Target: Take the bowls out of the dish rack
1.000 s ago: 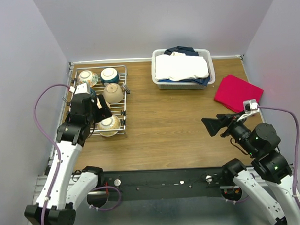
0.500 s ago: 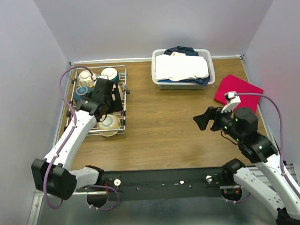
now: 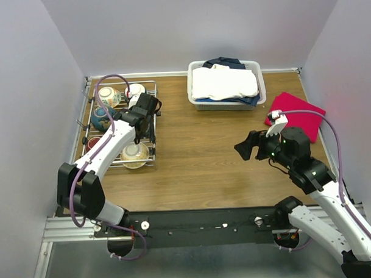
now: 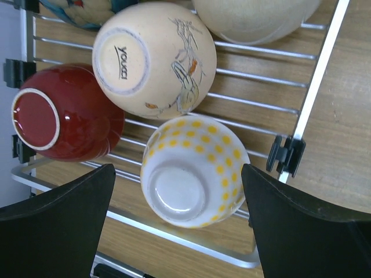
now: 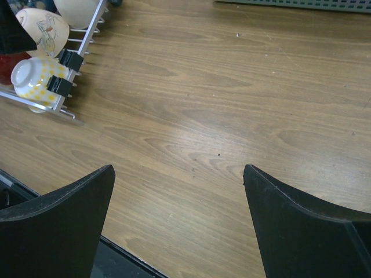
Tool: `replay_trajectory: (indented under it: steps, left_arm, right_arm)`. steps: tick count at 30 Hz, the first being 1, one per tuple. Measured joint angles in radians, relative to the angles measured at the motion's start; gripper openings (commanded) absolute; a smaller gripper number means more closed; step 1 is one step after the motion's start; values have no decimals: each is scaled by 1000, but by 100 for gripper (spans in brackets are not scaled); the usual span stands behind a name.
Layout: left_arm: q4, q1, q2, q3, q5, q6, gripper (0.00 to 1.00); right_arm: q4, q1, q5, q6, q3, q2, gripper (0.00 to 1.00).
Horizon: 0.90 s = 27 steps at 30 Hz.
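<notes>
The dish rack (image 3: 153,135) lies at the table's left and holds several bowls. In the left wrist view a white bowl with yellow dots (image 4: 194,168) lies tipped in the rack's corner, next to a cream bowl with a drawn pattern (image 4: 153,58) and a red bowl (image 4: 61,119). My left gripper (image 4: 177,172) hangs open above the dotted bowl, touching nothing. From above, the left gripper (image 3: 143,118) is over the rack's right side. My right gripper (image 3: 245,148) is open over bare wood, empty and far from the rack.
A white laundry basket (image 3: 198,104) with folded cloth stands at the back middle. A red cloth (image 3: 294,114) lies at the right. Black clips (image 4: 285,155) grip the rack's rim. The rack corner (image 5: 64,113) shows at the upper left of the right wrist view.
My left arm has stretched out, carrying its gripper back and right over the rack. The right gripper has drifted left toward the table's middle. Both stay open.
</notes>
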Motion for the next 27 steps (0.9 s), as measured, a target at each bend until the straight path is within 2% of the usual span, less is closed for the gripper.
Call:
replay_trajectory:
  steps: [6, 16, 21, 27]
  left_arm:
    - [-9, -4, 80, 83, -74, 6, 99]
    - [-27, -4, 310, 241, -224, 78, 99]
    - [-27, -4, 377, 264, -298, 109, 99]
    - [-26, -4, 428, 269, -309, 121, 99]
  right_arm:
    - [10, 0, -3, -4, 0, 2, 100]
    - [27, 0, -1, -3, -18, -5, 100]
    - [27, 0, 11, -1, -31, -8, 100]
    - [27, 0, 31, 2, -33, -6, 100]
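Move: The cream bowl in the middle of the rack lies about 6 cm ahead of the open left hand, 4 cm to its left and 8 cm lower. The dotted bowl is almost right under this hand, some 1 cm back; the beige bowl is about 12 cm ahead and 2 cm right, the red bowl 2 cm ahead and 11 cm left. From the right hand the cream bowl is roughly 13 cm ahead, 42 cm left and 15 cm below. Towards the cream bowl the left hand swings forward about 7 cm with a slight drift left, leaving its place over the dotted bowl. It runs nearly level at first, then its forward travel dies out and it sinks some 3 cm. All along the wrist rolls by over 20 degrees, so the fingers, still wide open, slant farther left. ##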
